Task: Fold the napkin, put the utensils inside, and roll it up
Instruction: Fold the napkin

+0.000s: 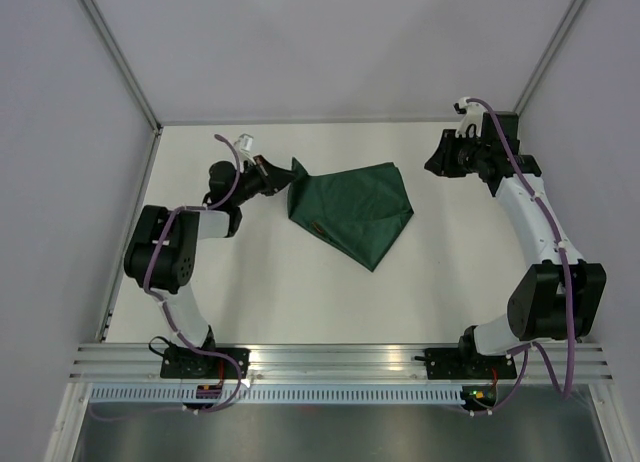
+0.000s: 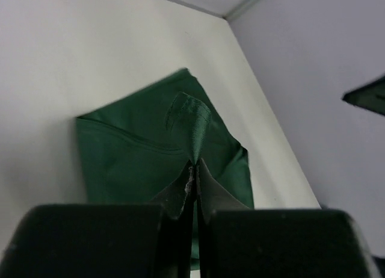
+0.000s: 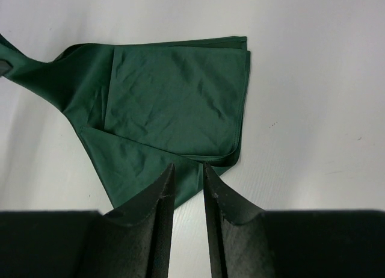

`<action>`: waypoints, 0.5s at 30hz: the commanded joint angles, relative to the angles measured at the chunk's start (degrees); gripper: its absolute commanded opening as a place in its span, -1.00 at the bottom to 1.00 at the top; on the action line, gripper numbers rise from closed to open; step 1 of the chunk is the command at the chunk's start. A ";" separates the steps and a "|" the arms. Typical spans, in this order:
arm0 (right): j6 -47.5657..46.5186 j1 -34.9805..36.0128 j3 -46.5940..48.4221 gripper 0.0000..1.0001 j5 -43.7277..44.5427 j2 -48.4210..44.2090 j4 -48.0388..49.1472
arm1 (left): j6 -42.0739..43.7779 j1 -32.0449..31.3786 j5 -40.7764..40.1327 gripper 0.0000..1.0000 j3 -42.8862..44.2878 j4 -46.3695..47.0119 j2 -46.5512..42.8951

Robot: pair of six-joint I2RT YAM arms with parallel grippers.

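Note:
The dark green napkin [image 1: 355, 212] lies folded in layers on the white table, its left corner drawn up into a peak. My left gripper [image 1: 290, 177] is shut on that corner; in the left wrist view the jaws [image 2: 195, 166] pinch a ridge of the napkin [image 2: 132, 163]. A short orange-red sliver, perhaps the utensil [image 1: 318, 229], shows at the cloth's near-left edge; the rest is hidden. My right gripper [image 1: 437, 165] hovers apart to the right, open with nothing between its fingers [image 3: 187, 166], looking down on the napkin [image 3: 174, 91].
Grey walls close in the table on the left, back and right. An aluminium rail [image 1: 340, 357] with both arm bases runs along the near edge. White table surface [image 1: 450, 272] lies around the napkin.

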 commanded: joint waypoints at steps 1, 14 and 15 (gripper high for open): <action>-0.69 0.18 0.17 -0.39 0.67 0.26 0.41 | 2.75 -5.53 11.96 -0.95 -0.37 8.71 2.32; -0.87 0.18 0.17 -0.39 1.19 0.53 0.23 | 7.06 -18.20 21.71 -0.95 8.59 4.07 10.49; -0.95 0.10 0.17 -0.39 1.19 0.53 0.23 | 7.23 -18.47 22.07 -0.95 9.12 3.80 11.02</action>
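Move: The left hand holds the napkin's lifted far-left corner. The spot for it, by the near edge at the napkin's middle, lies about 16 cm to its right, 11 cm back and 12 cm below. The mostly covered fork is some 7 cm right and 7 cm back, the napkin's near tip about 20 cm right and 19 cm back, its far-right corner 27 cm right and 12 cm ahead. From the right hand that spot is roughly 20 cm left, 7 cm back, 20 cm below. Rightward and back, the left hand sweeps the pinched napkin corner in over the folded cloth, some 15 cm to the right and 10 cm towards the base, sinking only slightly and easing off near the end. The wrist swings clockwise about 35 degrees on the way, and the fingers stay shut on the corner. ##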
